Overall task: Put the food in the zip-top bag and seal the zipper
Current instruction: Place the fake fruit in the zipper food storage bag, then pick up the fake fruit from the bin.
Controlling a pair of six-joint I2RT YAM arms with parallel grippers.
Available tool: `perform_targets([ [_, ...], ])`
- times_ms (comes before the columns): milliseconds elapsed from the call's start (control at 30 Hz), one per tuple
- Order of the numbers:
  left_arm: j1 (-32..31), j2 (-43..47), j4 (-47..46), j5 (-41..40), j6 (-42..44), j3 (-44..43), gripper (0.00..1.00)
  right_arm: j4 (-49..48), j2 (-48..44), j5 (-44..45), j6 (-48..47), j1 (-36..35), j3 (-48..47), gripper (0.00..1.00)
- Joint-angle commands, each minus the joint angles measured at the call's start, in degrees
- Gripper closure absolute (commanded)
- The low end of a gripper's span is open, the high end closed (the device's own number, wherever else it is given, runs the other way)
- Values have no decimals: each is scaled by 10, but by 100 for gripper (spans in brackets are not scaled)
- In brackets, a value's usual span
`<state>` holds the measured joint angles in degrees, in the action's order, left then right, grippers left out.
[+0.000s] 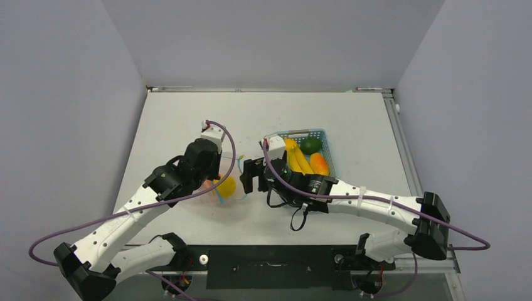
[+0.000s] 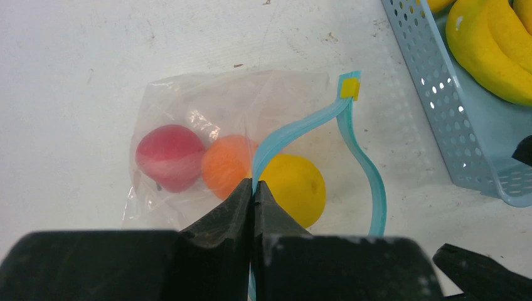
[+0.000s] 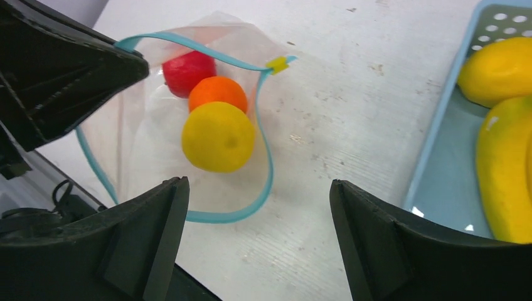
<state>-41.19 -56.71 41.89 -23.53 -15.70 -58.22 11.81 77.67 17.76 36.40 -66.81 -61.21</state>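
The clear zip-top bag (image 2: 207,94) lies on the table with its mouth held open. Inside it sit a red apple (image 2: 170,157), an orange (image 2: 226,164) and a yellow lemon (image 2: 295,188). My left gripper (image 2: 254,184) is shut on the upper strip of the teal zipper (image 2: 295,125), lifting it; the yellow slider (image 2: 349,88) sits at the far end. My right gripper (image 3: 257,185) is open and empty, hovering over the table just in front of the bag's mouth, near the lemon (image 3: 218,137). From above, the right gripper (image 1: 253,177) stands between bag (image 1: 229,191) and basket.
A light-blue lattice basket (image 1: 327,150) stands right of the bag, holding yellow bananas (image 1: 295,157), a green avocado (image 1: 310,145) and an orange-yellow mango (image 1: 319,163). Its near wall (image 3: 433,157) is close to my right finger. The left gripper's black body (image 3: 56,69) looms over the bag.
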Motion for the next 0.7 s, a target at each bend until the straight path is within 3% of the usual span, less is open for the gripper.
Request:
perform_targets([
  [0, 0, 1, -22, 2, 0, -7, 100, 65, -39, 64, -18, 5, 3, 16],
  [333, -2, 1, -22, 2, 0, -7, 100, 211, -75, 102, -8, 65, 26, 16],
  [667, -2, -3, -22, 5, 0, -8, 100, 295, -97, 162, 19, 101, 56, 13],
])
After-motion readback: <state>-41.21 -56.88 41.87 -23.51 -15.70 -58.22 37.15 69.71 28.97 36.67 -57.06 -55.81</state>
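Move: The open, empty right hand has the leafed yellow fruit some 23 cm to its right, level with it and about 15 cm below, in the near right corner of the basket. The bananas lie roughly 17 cm right and 9 ahead of the hand, the mango 23 right and 9 ahead, and the lemon in the bag about 9 cm left and level. From the left hand, the leafed fruit is about 34 cm right and 5 back. The left fingers stay shut on the bag's blue zipper edge while the right hand swings away from the bag to its right, about 15 cm, drifting slightly forward and sinking some 6 cm, mostly late, to come over the near part of the basket. Its wrist turns some 30 degrees, clockwise with its left side dropping, the fingers tipping further down and staying wide open, touching nothing. ##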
